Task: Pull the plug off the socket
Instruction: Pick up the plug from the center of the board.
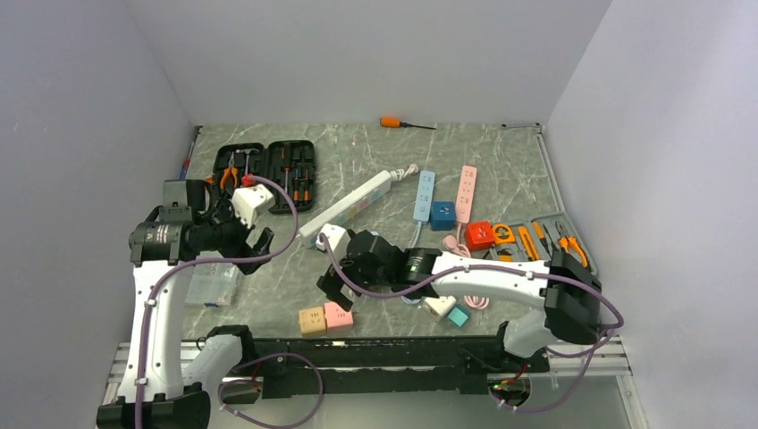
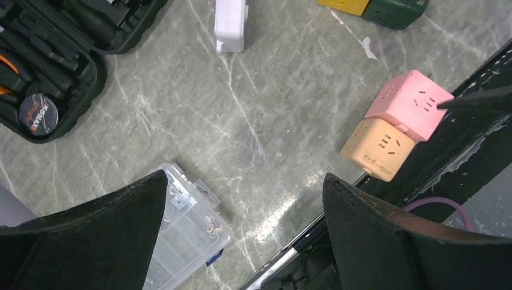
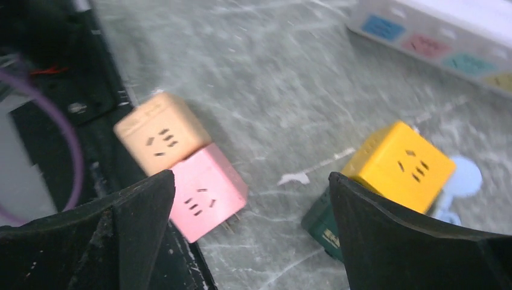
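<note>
A pink cube (image 3: 205, 190) lies beside an orange cube (image 3: 160, 130) at the table's near edge, touching it. Bare metal prongs stick out of the pink cube's far side. Whether the two are joined I cannot tell. A yellow cube (image 3: 398, 163) sits against a dark green cube (image 3: 320, 223) to the right. My right gripper (image 3: 250, 176) hangs open above the gap between the pairs, holding nothing. From above, the pink cube (image 1: 338, 316) sits just below the right gripper (image 1: 332, 288). The left gripper (image 1: 259, 248) is open and raised at the left; its view shows the pink cube (image 2: 410, 103) and the orange cube (image 2: 377, 148).
A clear plastic parts box (image 1: 210, 281) lies under the left arm. An open black tool case (image 1: 268, 174) is at the back left. A white power strip (image 1: 349, 207), a blue strip (image 1: 425, 195), a pink strip (image 1: 466, 192) and a grey tool tray (image 1: 536, 237) fill the middle and right.
</note>
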Tool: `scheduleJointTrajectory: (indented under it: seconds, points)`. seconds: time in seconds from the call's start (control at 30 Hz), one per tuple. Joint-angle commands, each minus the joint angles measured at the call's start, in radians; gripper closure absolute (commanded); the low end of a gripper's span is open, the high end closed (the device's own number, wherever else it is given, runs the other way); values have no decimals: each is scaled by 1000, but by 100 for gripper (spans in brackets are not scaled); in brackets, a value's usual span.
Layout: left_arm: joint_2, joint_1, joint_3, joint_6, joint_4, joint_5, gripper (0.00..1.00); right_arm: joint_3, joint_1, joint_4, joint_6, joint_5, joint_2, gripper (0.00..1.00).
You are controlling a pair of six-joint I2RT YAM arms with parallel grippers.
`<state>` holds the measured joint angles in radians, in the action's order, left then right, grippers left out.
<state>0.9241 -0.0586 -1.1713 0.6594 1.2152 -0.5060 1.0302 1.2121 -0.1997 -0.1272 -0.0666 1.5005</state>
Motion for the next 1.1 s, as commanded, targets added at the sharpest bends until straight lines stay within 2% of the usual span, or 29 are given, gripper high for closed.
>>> scheduleJointTrajectory:
  seconds: [0.0, 0.17, 0.37, 0.73, 1.07]
  points:
    - [-18, -11, -50, 37, 42, -92, 1, -77, 3, 92, 221, 308, -20, 0]
    - [-15, -16, -72, 42, 58, -86, 1, -136, 3, 133, 316, 413, 21, 0]
    - [-2, -17, -95, 45, 67, -87, 1, -138, 10, 182, 395, 342, 54, 0]
    - [-13, -19, -69, 44, 39, -59, 1, -117, 34, 241, 440, 317, 159, 0]
    - [-22, -19, -68, 50, 44, -73, 1, -166, 91, 357, 406, 236, 211, 4]
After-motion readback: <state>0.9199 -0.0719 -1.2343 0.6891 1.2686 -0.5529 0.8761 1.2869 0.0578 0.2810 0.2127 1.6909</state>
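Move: The pink plug stands about 6 cm back from the right hand, 1 cm to its left and some 10 cm below. The orange plug butts against its left side, roughly 6 cm left of the pink one. The dark green plug lies about 5 cm ahead of the right hand and 6 cm to its right, the yellow one 9 cm ahead and 4 cm right. From the left hand, the pink plug is some 10 cm back, 15 cm right and 19 cm below. The right hand's wide-open fingers come down astride the front and back sides of the pink plug, with no squeeze yet. The hand goes back some 6 cm and down about 9 cm in all, pausing halfway before the last drop, while turning about 30 degrees counter-clockwise to line up with the plug. The left hand eases up about 2 cm, away from the table. ##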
